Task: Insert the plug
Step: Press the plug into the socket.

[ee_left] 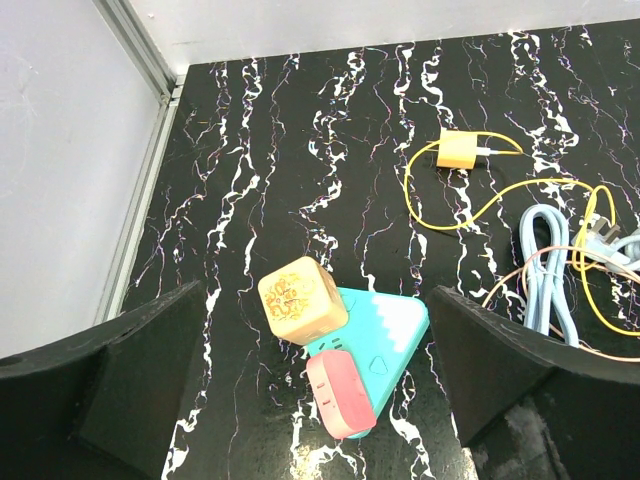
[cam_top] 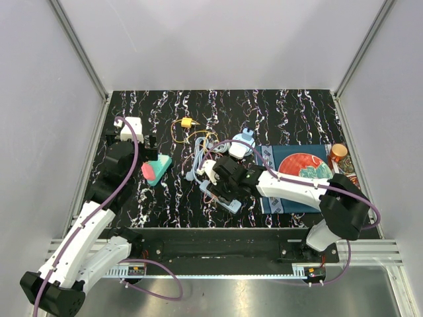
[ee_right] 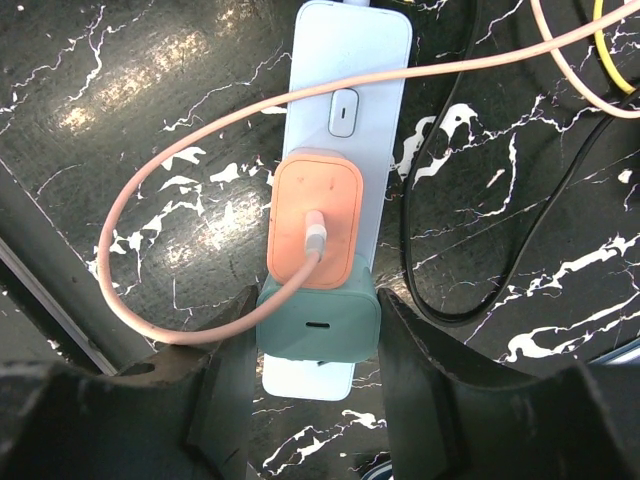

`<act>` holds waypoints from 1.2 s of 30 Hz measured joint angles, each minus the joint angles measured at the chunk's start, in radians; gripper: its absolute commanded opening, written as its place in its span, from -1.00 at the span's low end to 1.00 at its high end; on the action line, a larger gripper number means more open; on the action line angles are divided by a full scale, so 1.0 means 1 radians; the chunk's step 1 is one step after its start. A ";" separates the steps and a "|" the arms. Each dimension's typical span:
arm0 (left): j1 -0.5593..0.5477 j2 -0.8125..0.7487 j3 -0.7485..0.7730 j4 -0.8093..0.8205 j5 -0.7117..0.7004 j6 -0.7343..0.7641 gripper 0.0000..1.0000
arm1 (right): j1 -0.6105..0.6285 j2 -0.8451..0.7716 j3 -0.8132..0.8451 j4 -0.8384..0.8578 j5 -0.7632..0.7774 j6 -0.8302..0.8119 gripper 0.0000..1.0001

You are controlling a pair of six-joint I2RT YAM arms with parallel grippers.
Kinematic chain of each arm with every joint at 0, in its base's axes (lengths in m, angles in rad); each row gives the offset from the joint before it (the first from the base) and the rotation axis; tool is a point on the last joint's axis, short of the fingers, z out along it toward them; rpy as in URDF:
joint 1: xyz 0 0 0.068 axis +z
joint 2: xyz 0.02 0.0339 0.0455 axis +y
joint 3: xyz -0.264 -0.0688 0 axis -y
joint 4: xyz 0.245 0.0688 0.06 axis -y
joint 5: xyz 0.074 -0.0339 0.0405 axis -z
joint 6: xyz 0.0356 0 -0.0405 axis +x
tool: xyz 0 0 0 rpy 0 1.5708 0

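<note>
In the right wrist view a green plug (ee_right: 318, 322) stands at the near end of a pale blue power strip (ee_right: 345, 60). My right gripper (ee_right: 315, 350) is shut on the plug, one finger against each side. Just beyond it an orange plug (ee_right: 313, 215) with a pink cable sits in the strip. From above, the right gripper (cam_top: 221, 187) hangs over the strip (cam_top: 228, 203) at mid-table. My left gripper (ee_left: 318, 330) is open at the left, above a teal triangular block (ee_left: 395, 335) that carries a pink piece (ee_left: 340, 395) and a yellow cube (ee_left: 300, 298).
A yellow charger (ee_left: 460, 150) with its yellow cable lies at the back. A coiled light blue cable (ee_left: 545, 260) lies to its right. A black cable (ee_right: 430, 200) loops beside the strip. A red plate (cam_top: 304, 165) on a blue mat and an orange can (cam_top: 339, 153) are at the right.
</note>
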 measured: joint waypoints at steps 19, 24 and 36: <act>0.000 0.000 0.000 0.000 0.000 0.000 0.98 | 0.016 -0.007 0.004 -0.011 0.037 -0.001 -0.41; 0.000 0.000 0.000 0.000 0.000 0.000 0.98 | 0.016 0.023 0.050 -0.060 0.045 0.014 0.10; 0.000 0.050 0.000 0.000 0.014 -0.034 0.98 | 0.013 -0.056 0.108 -0.095 0.121 0.034 0.93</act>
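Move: The green plug is already between the right fingers, its middle about 1 cm under the hand point, standing on the pale-blue power strip. The orange plug stands beside it, some 3 cm to its left and 2 cm farther out. About 14 cm ahead of the right hand and 5 cm to its right sits the white box. From the left hand the green plug is roughly 24 cm right, 9 cm back and 21 cm below. Almost still at first, the right hand keeps its pinch on the green plug, seeming to bear down on the strip, then eases up about half a centimetre. Only after that do the fingers open wide, letting go of the plug, and the hand lifts about 5 cm up and drifts some 2 cm forward, clear of it. ##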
